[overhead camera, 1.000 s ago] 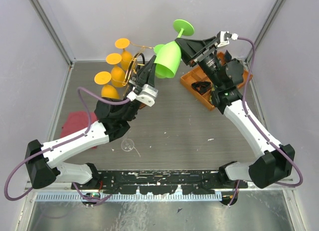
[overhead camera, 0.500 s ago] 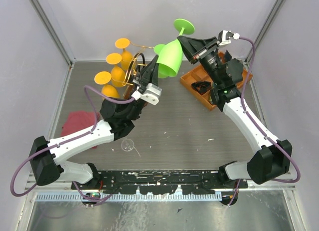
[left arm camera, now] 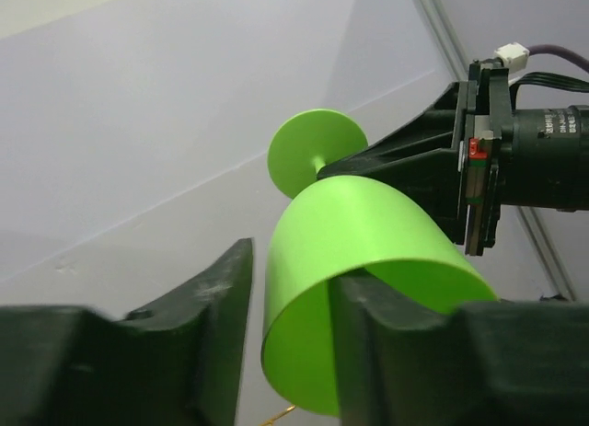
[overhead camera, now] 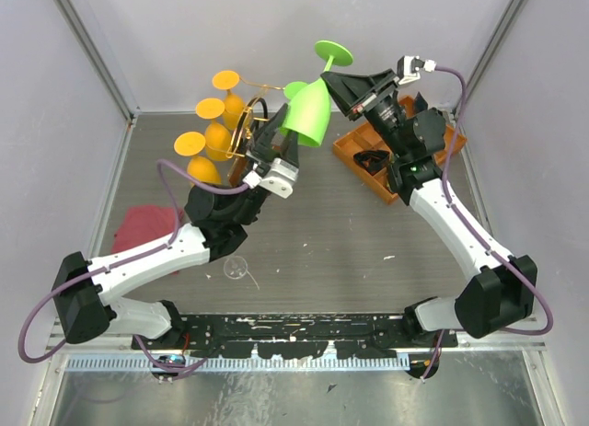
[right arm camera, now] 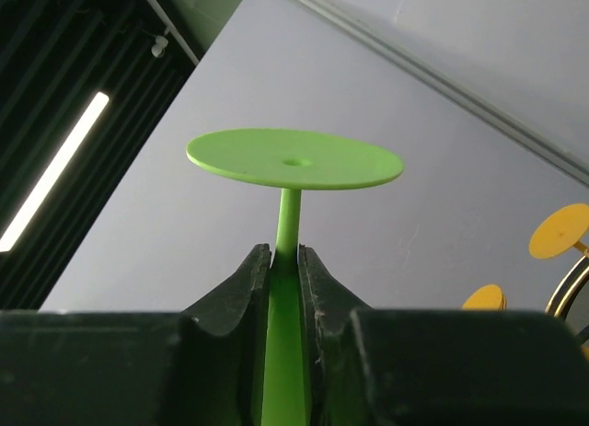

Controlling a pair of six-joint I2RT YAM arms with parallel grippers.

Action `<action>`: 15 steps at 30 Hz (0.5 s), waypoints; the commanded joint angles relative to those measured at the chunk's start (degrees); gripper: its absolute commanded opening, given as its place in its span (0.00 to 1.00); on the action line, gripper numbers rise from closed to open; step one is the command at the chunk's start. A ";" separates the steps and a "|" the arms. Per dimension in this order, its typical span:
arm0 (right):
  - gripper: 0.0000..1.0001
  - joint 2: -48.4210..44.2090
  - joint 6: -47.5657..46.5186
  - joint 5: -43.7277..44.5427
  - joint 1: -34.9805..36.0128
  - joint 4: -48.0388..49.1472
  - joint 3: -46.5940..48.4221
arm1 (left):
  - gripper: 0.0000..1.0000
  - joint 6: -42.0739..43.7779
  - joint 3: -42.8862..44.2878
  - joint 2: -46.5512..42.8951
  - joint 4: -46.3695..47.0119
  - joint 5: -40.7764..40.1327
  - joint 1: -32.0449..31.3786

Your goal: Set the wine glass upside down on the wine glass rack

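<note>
A green wine glass [overhead camera: 308, 113] hangs upside down in the air, its foot [overhead camera: 333, 51] uppermost. My right gripper [overhead camera: 339, 80] is shut on its stem [right arm camera: 289, 214], just under the foot [right arm camera: 294, 159]. My left gripper [overhead camera: 276, 139] is open at the bowl's rim. One finger [left arm camera: 386, 325] reaches inside the bowl [left arm camera: 359, 224]. The other finger [left arm camera: 216, 306] stands outside, a small gap away from the wall. The wine glass rack [overhead camera: 262, 88], thin gold wire, stands just left of the glass. Three orange glasses [overhead camera: 210, 109] hang on it upside down.
An orange compartment tray [overhead camera: 368, 155] lies under the right arm at the back right. A red cloth [overhead camera: 138, 225] lies at the left and a small clear object [overhead camera: 236, 268] near the front. Orange glass feet [right arm camera: 560, 231] show at the right wrist view's edge.
My right gripper closed on the stem. My left gripper, earlier shut on the bowl's rim, has opened. The glass has shifted slightly left and keeps about the same tilt.
</note>
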 commanded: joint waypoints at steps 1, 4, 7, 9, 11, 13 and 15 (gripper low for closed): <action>0.02 -0.25 -2.70 -4.56 0.84 3.06 2.31 | 0.52 -0.76 -1.59 -1.65 0.67 0.93 -0.21; 0.01 -0.64 -3.63 -4.05 0.20 2.97 2.24 | 0.66 -0.88 -2.69 -2.28 -0.18 0.29 -0.15; 0.01 -1.08 -5.05 -3.46 -0.62 2.55 2.14 | 0.69 -1.27 -3.82 -4.46 -1.49 -0.28 -0.19; 0.01 -1.41 -6.39 -3.11 -1.19 2.21 2.16 | 0.72 -1.54 -4.97 -5.51 -2.35 -0.75 -0.20; 0.01 -1.71 -8.35 -2.88 -2.11 1.20 2.29 | 0.75 -1.83 -6.59 -6.89 -4.03 -1.37 -0.14; 0.01 -2.32 -11.07 -2.11 -2.93 -0.82 2.23 | 0.76 -2.04 -8.37 -8.92 -6.58 -2.34 -0.19; 0.01 -3.15 -15.25 -0.91 -3.51 -3.51 2.12 | 0.77 -2.72 -10.02 -11.44 -9.71 -3.40 -0.16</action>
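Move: The green wine glass, foot up, is pinched at the stem by the right hand, its middle about 3 cm back, 2 cm left and 3 cm below that hand. The rack it is bound for stands some 12 cm left, 2 cm ahead and 18 cm below; the hung green glass is about 5 cm left, 2 cm ahead and 16 cm lower. From the left hand, at the bowl's rim, the held glass's middle is roughly 5 cm ahead, 4 cm right, slightly above. The left fingers, already parting at the bowl's rim with one inside the mouth, open wide and come clear, the hand sinking about 3 cm and then also edging left, away from the glass. The right hand keeps its pinch on the stem, dipping about 1.5 cm while it drifts back-left, then forward and right, its left side rolling down some 5 to 10 degrees. ##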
